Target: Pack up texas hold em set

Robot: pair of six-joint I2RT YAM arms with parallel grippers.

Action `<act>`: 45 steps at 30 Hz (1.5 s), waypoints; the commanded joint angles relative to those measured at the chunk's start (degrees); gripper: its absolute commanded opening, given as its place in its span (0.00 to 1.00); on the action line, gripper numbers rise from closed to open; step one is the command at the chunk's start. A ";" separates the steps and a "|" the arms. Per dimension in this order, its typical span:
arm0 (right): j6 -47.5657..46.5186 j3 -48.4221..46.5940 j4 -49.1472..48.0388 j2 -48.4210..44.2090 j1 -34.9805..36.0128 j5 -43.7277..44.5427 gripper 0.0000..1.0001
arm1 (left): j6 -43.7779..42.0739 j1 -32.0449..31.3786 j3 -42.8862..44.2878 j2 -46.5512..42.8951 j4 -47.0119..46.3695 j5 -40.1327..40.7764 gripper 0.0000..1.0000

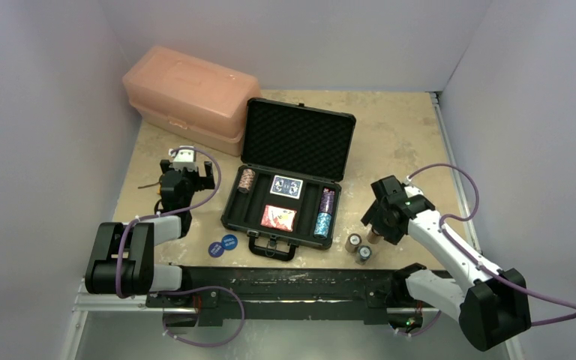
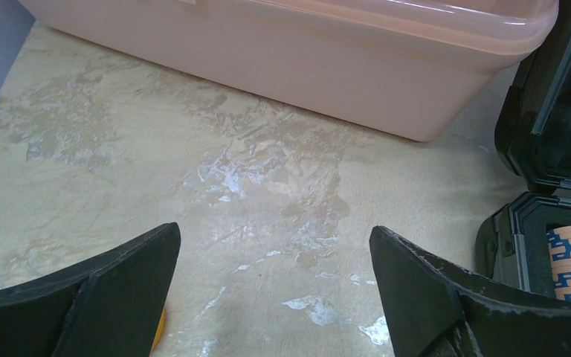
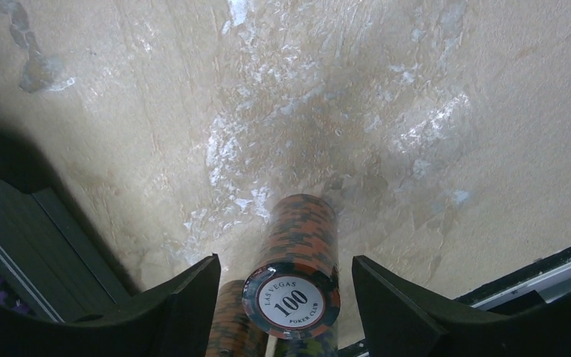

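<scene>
The black briefcase (image 1: 300,139) lies open mid-table with its lid upright. Its foam slots hold an orange-and-white chip stack (image 1: 247,180), a blue deck (image 1: 286,186), a red deck (image 1: 278,217), and purple (image 1: 327,200) and teal (image 1: 322,224) chips. Two blue discs (image 1: 223,245) lie by its front left corner. My right gripper (image 3: 284,262) is open, its fingers either side of an upright orange-and-black "100" chip stack (image 3: 297,253) without touching it. Two more loose stacks (image 1: 358,247) stand close by. My left gripper (image 2: 275,230) is open and empty over bare table, left of the briefcase (image 2: 517,238).
The pink plastic box (image 1: 191,96) sits at the back left, just beyond my left gripper; it fills the top of the left wrist view (image 2: 305,67). A sliver of something yellow (image 2: 160,331) shows under my left finger. Walls enclose the table.
</scene>
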State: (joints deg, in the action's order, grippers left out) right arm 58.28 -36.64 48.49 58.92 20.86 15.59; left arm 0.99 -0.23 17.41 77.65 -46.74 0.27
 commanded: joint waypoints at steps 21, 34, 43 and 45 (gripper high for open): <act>-0.22 -1.37 -0.36 -4.17 -0.04 1.35 0.00 | 0.92 0.23 1.48 -0.30 -3.79 -0.45 1.00; -3.99 -8.56 -0.54 -7.33 -0.04 3.43 0.00 | 0.91 0.23 1.57 -0.22 -3.79 -0.47 1.00; -7.92 -11.01 -3.08 -11.49 -0.05 2.13 0.00 | 0.88 0.23 1.57 -0.22 -3.79 -0.53 1.00; -8.43 -11.65 -3.14 -11.83 -0.03 1.80 0.00 | 0.85 0.23 1.57 -0.26 -3.73 -0.53 1.00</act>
State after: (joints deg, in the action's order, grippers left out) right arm 51.92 -44.10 48.95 48.88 20.86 16.97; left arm 0.99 -0.23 17.43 77.65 -46.76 0.27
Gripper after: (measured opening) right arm 0.473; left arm 0.998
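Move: The orange-and-black 100 chip stack stands almost between the right hand's half-open fingers, its middle about 1 cm back and 1 cm below. A second chip stack is some 6 cm left and 4 cm back of the hand, the green chip stack about 4 cm left and 7 cm back. The open case's tray centres roughly 23 cm left and 7 cm ahead. From the idle left hand, the 100 stack lies about 46 cm right, 18 cm back and 5 cm lower. The right hand eases down and back by only about half a centimetre while its two fingers, already either side of the upright 100 chip stack, close from partly open until they pinch its sides. Keeping that grip, it lifts the stack straight up at first, then up and forward, off the table and away from the two stacks left behind, rising some 8 cm and going about 3 cm forward from the low point, with the fingertips tilting forward by about 15 degrees. ##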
